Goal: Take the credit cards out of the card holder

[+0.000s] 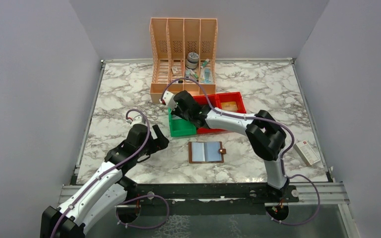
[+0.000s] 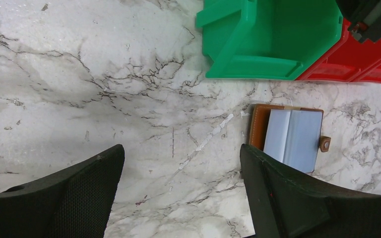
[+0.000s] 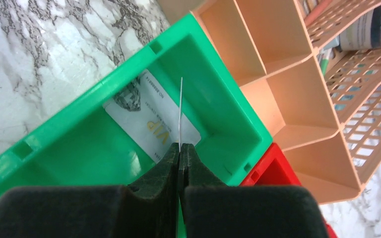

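Observation:
The brown card holder (image 1: 206, 151) lies open and flat on the marble, pale blue panels showing inside it (image 2: 290, 136), snap tab on its right edge. My left gripper (image 1: 156, 144) hovers just left of it, open, with only bare marble between its fingers (image 2: 181, 148). My right gripper (image 1: 178, 113) is above the green bin (image 1: 181, 130). It is shut (image 3: 180, 146) on a thin credit card (image 3: 180, 111) seen edge-on. Another credit card (image 3: 144, 124), white with gold "VIP" lettering, lies flat on the floor of the green bin (image 3: 218, 99).
Two red bins (image 1: 235, 96) adjoin the green one; a tan card (image 1: 229, 105) lies in the far one. A peach file organiser (image 1: 183, 49) with small items stands behind them. A white box (image 1: 307, 152) sits at the table's right edge.

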Tool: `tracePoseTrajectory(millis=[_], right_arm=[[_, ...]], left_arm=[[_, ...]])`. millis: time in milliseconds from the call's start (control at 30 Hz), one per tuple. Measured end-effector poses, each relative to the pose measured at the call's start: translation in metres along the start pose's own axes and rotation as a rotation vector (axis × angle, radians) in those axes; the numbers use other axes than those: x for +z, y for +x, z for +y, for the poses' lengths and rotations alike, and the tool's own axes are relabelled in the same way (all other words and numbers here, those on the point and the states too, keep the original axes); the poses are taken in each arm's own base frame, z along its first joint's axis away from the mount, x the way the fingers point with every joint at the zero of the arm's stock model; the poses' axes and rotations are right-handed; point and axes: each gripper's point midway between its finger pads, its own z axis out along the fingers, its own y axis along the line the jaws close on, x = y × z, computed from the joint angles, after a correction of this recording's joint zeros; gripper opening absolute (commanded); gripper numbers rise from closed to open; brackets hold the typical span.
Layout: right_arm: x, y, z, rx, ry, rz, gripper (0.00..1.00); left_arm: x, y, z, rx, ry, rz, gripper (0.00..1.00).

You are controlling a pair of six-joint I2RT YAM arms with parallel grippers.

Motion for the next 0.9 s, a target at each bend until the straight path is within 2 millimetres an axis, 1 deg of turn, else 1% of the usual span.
tracePoseTrajectory(millis=[167, 300, 400, 600, 700, 800, 900], right_arm=[[0.014, -0.001, -0.005, -0.07, 0.031, 0.005, 0.01], [0.026, 0.006, 0.0, -0.117, 0.022, 0.025, 0.01], [0.031, 0.009, 0.003, -0.139, 0.014, 0.032, 0.05], [0.032, 0.009, 0.01, -0.15, -0.028, 0.023, 0.12], [0.032, 0.009, 0.016, -0.146, -0.058, 0.017, 0.24], [0.031, 0.01, 0.021, -0.146, -0.086, 0.018, 0.25], [0.031, 0.011, 0.022, -0.147, -0.092, 0.02, 0.25]], left_arm=[[-0.002, -0.002, -0.002, -0.012, 0.01, -0.009, 0.89], [-0.005, -0.005, -0.005, -0.025, 0.03, -0.029, 0.89], [-0.007, -0.006, -0.006, -0.031, 0.037, -0.036, 0.89], [-0.006, -0.004, -0.004, -0.032, 0.034, -0.033, 0.89], [-0.005, -0.003, -0.004, -0.031, 0.029, -0.029, 0.89], [-0.003, -0.002, -0.002, -0.029, 0.019, -0.019, 0.89], [-0.003, -0.001, -0.001, -0.029, 0.015, -0.015, 0.89]])
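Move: The right gripper holds a thin card edge-on over the green bin. The VIP card already on the bin floor lies some 3 cm ahead, about level sideways and roughly 7 cm below. The red bin stands about 11 cm to the right and level ahead; the rack's front bins are about 13 cm ahead and 2 cm right; the open card holder lies 18 cm back and 11 cm right. From the left gripper, the VIP card is about 19 cm ahead and 7 cm right. Lower the right gripper about 3.5 cm into the green bin, first nudging roughly 2 cm forward towards the far end with the held card. Then part the fingers to about a quarter open to let the card go, while easing a good centimetre back and a little left and still sinking slightly. ##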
